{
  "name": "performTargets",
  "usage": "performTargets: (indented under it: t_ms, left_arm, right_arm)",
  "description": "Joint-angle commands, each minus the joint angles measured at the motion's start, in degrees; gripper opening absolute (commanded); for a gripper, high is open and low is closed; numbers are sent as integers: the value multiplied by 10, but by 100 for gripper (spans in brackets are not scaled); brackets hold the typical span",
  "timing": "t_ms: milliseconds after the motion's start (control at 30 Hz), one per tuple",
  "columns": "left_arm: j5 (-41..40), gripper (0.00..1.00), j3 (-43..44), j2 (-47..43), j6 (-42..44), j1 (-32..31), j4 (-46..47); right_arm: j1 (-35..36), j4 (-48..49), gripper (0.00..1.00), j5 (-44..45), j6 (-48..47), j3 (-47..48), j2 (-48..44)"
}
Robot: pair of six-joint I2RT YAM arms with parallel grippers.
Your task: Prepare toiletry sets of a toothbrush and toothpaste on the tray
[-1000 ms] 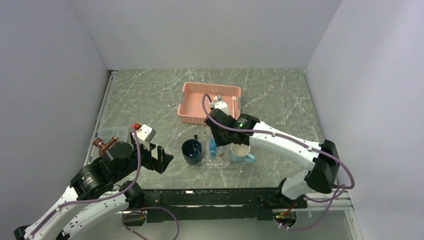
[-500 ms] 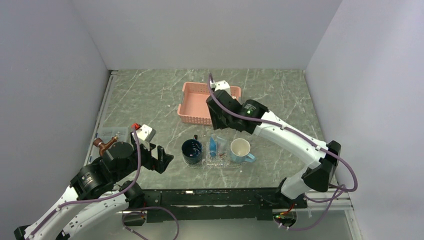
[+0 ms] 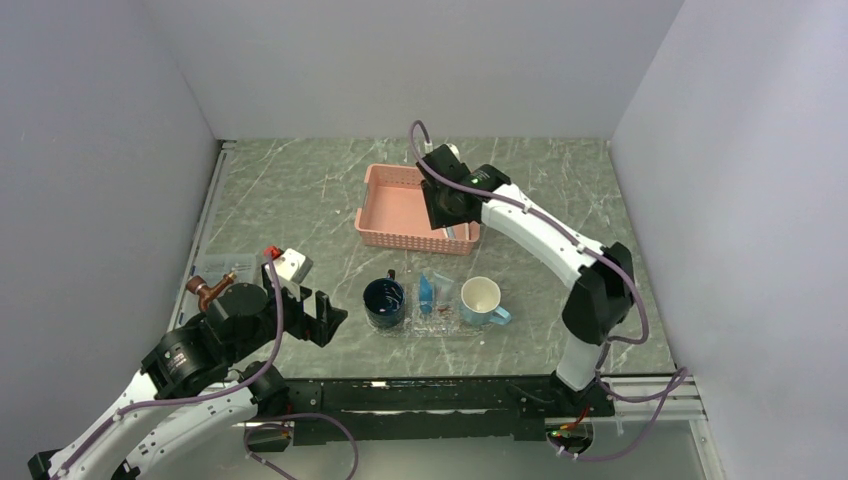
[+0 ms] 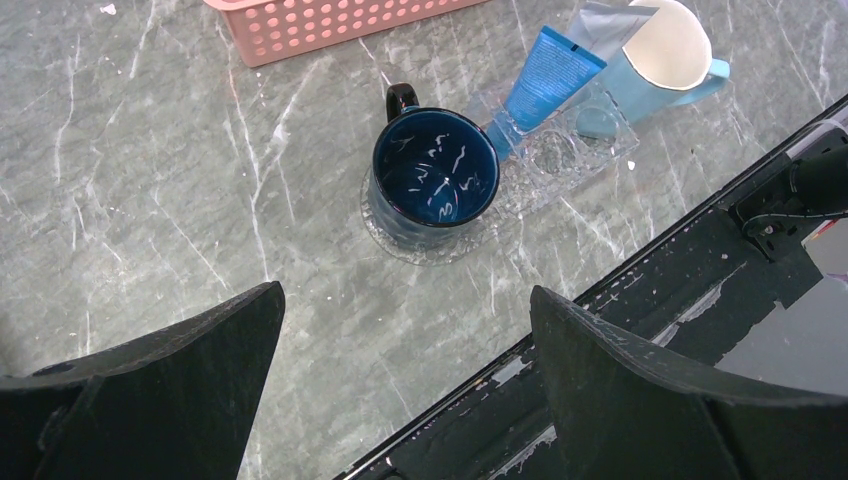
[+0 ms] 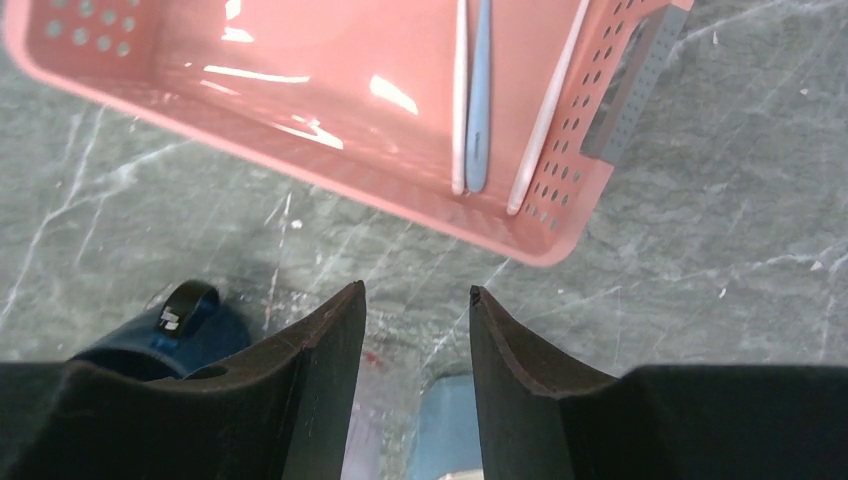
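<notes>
The clear tray (image 3: 441, 326) (image 4: 592, 150) lies near the table's front edge. It holds a dark blue mug (image 3: 384, 302) (image 4: 435, 178), a blue toothpaste (image 3: 426, 292) (image 4: 547, 75), a greyer tube (image 4: 603, 22) and a light blue mug (image 3: 482, 300) (image 4: 668, 45). Slim toothbrushes (image 5: 478, 90) lie in the right end of the pink basket (image 3: 400, 205) (image 5: 300, 90). My right gripper (image 3: 452, 222) (image 5: 418, 292) hovers over that end, open, nothing between its fingers. My left gripper (image 3: 325, 315) (image 4: 405, 300) stands wide open and empty, left of the tray.
A black rail (image 4: 640, 300) runs along the table's front edge below the tray. A small clear box with a brass fitting (image 3: 210, 285) sits at the left by my left arm. Grey walls close in the back and both sides.
My right gripper has risen from over the tray and swung back to the basket's right end, jaws a little wider. My left arm has not moved.
</notes>
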Motion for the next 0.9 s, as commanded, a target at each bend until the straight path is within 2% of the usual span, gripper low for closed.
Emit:
performTargets:
  t_ms: [0, 533, 867]
  left_arm:
    - [-12, 100, -2, -5, -5, -1, 22]
    - [-26, 99, -3, -16, -8, -2, 19]
    - [-31, 99, -2, -4, -10, -2, 15]
  right_arm:
    - [-28, 46, 44, -42, -19, 33, 39]
    - [-96, 57, 42, -83, -35, 196, 276]
    - [-105, 71, 39, -95, -37, 219, 334]
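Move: The right hand, empty and half open, is just short of the basket. The white toothbrush on the basket floor lies about 14 cm ahead, straight in line and some 18 cm below. A blue toothbrush lies right against it, about 1 cm to its right; the other white toothbrush is some 5 cm to its right, level with it. The basket's middle is about 16 cm ahead of the hand and 6 cm left. From the left hand, the white toothbrush is roughly 33 cm ahead, 22 cm right and 21 cm below. No touch can be made out as the right hand dives over the basket's near rim towards the handles of the paired white and blue toothbrushes: about 14 cm down and 11 cm forward together, the last bit nearly straight down. The fingers tip some 10 degrees steeper and stay about half open. ##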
